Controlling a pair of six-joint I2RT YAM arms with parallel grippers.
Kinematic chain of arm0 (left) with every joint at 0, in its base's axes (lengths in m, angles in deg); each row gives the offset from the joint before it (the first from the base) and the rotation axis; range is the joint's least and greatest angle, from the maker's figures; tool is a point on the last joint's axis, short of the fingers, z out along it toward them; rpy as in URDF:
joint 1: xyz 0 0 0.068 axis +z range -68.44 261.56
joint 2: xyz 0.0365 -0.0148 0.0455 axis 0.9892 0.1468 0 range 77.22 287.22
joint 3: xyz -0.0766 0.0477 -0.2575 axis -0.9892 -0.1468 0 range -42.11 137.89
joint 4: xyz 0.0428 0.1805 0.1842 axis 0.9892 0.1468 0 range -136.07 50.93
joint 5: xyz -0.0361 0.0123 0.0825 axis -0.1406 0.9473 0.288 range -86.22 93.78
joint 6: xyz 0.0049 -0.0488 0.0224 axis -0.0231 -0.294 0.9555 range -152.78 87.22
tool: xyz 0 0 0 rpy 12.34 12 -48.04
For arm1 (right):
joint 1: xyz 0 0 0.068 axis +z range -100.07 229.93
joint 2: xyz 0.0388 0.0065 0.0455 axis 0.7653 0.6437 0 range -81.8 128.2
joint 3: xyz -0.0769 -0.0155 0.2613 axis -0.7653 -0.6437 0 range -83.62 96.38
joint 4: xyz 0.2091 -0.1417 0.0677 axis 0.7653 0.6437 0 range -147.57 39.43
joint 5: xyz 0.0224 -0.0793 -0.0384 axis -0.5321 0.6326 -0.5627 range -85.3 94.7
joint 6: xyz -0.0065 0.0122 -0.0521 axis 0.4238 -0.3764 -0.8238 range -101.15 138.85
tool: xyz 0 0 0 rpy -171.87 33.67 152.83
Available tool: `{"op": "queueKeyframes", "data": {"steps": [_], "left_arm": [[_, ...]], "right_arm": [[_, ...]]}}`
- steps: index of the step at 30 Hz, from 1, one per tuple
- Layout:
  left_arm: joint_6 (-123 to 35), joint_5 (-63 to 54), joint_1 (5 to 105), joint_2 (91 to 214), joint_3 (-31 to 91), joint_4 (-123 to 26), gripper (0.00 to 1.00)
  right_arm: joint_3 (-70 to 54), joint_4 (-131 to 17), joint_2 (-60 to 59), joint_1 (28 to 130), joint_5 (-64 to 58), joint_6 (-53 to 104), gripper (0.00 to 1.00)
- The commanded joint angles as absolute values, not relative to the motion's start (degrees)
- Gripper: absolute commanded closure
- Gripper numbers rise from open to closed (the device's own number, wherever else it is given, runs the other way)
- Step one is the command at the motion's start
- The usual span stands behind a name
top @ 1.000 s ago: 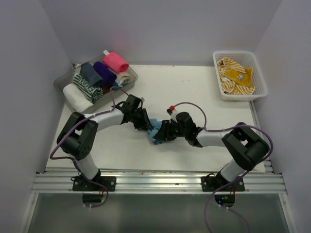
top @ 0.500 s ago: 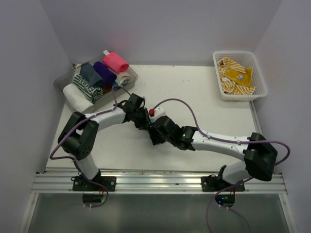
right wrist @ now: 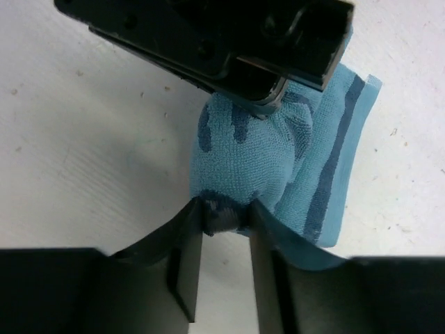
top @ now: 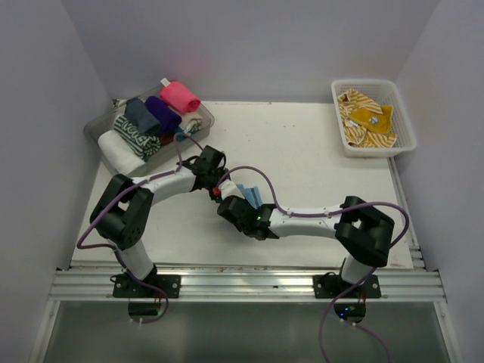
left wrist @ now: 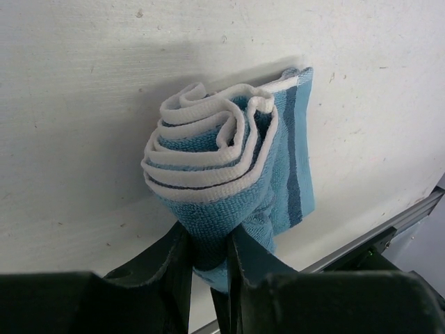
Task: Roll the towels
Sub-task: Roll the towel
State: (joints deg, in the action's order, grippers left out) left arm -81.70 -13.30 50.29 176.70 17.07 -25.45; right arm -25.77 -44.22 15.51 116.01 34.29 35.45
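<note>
A light blue towel (left wrist: 215, 160) with dark stripes is wound into a loose roll on the white table, just left of centre (top: 249, 193). My left gripper (left wrist: 208, 257) is shut on the roll's near end, and the spiral of white-edged layers faces its camera. In the top view this gripper (top: 217, 184) sits at the roll's left. My right gripper (right wrist: 224, 223) pinches the opposite end of the same towel (right wrist: 243, 153) from the near side (top: 229, 206). The left gripper's fingers (right wrist: 243, 49) show across from it, the two tips very close together.
A clear tray (top: 102, 125) at the back left holds several rolled towels, a hot pink one (top: 180, 96) and a purple one (top: 162, 113) among them. A white lattice basket (top: 374, 85) at the back right holds mustard-yellow striped towels (top: 367, 117). The metal rail (top: 249, 283) runs along the near edge.
The right gripper has turned almost in place at the towel, opened and closed again on it. The left gripper kept its hold.
</note>
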Motion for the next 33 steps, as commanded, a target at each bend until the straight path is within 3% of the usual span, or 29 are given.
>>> {"op": "queueKeyframes", "data": {"steps": [1, 2, 5, 10, 14, 15, 22, 33], "left_arm": [[-82.3, -12.3, 50.0, 174.3, 17.7, -23.3, 0.78], [-82.3, -12.4, 50.0, 174.1, 17.7, -23.1, 0.77], [-82.5, -12.1, 50.1, 172.8, 17.6, -22.4, 0.67], [-82.2, -12.2, 52.3, 168.1, 16.7, -21.8, 0.35], [-80.9, -12.0, 55.3, 164.0, 17.0, -19.4, 0.28], [-80.4, -11.4, 56.3, 162.4, 17.0, -18.8, 0.23], [-79.3, -12.7, 57.1, 161.4, 15.8, -19.3, 0.2], [-76.9, -15.8, 52.7, 169.6, 16.6, -24.3, 0.16]], "right_arm": [[-25.1, -48.3, 16.7, 115.9, 37.4, 36.5, 0.69], [-25.8, -49.2, 16.6, 115.8, 37.4, 36.9, 0.82], [-28.1, -51.6, 15.6, 115.2, 35.0, 37.8, 0.98], [-32.5, -57.2, 10.9, 111.3, 25.0, 38.5, 1.0], [-36.4, -64.2, 7.4, 107.2, 15.2, 40.6, 1.0], [-37.0, -65.0, 6.7, 106.5, 11.8, 42.1, 1.0], [-43.7, -72.1, 3.3, 99.7, -1.9, 50.8, 1.0], [-56.9, -97.7, 5.0, 87.4, -23.2, 70.0, 1.0]]}}
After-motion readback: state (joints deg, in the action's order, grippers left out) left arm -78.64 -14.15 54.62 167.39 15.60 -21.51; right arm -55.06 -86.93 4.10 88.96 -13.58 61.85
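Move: The blue towel roll lies pointing forward and back, between the hands. Its middle is some 4 cm ahead of the right hand, 1 cm to its right and 1 cm below it, and the half-open right fingers are around its near end. The towel's unrolled flap lies about 4 cm ahead of the right hand, 5 cm to its right and 3 cm below. The left hand already pinches the roll, whose middle is about level front to back, 1 cm to its right and 1 cm below. The right fingers pinch the roll's near end shut, and only then do the left fingers open and let go. Keeping its pinch, the right hand turns about 55 degrees, mostly left side up, easing a couple of centimetres right to roll the towel over towards its flap. The left hand rises about 8 cm and swings left and slightly forward, then, wide open, sinks halfway back towards the roll. ##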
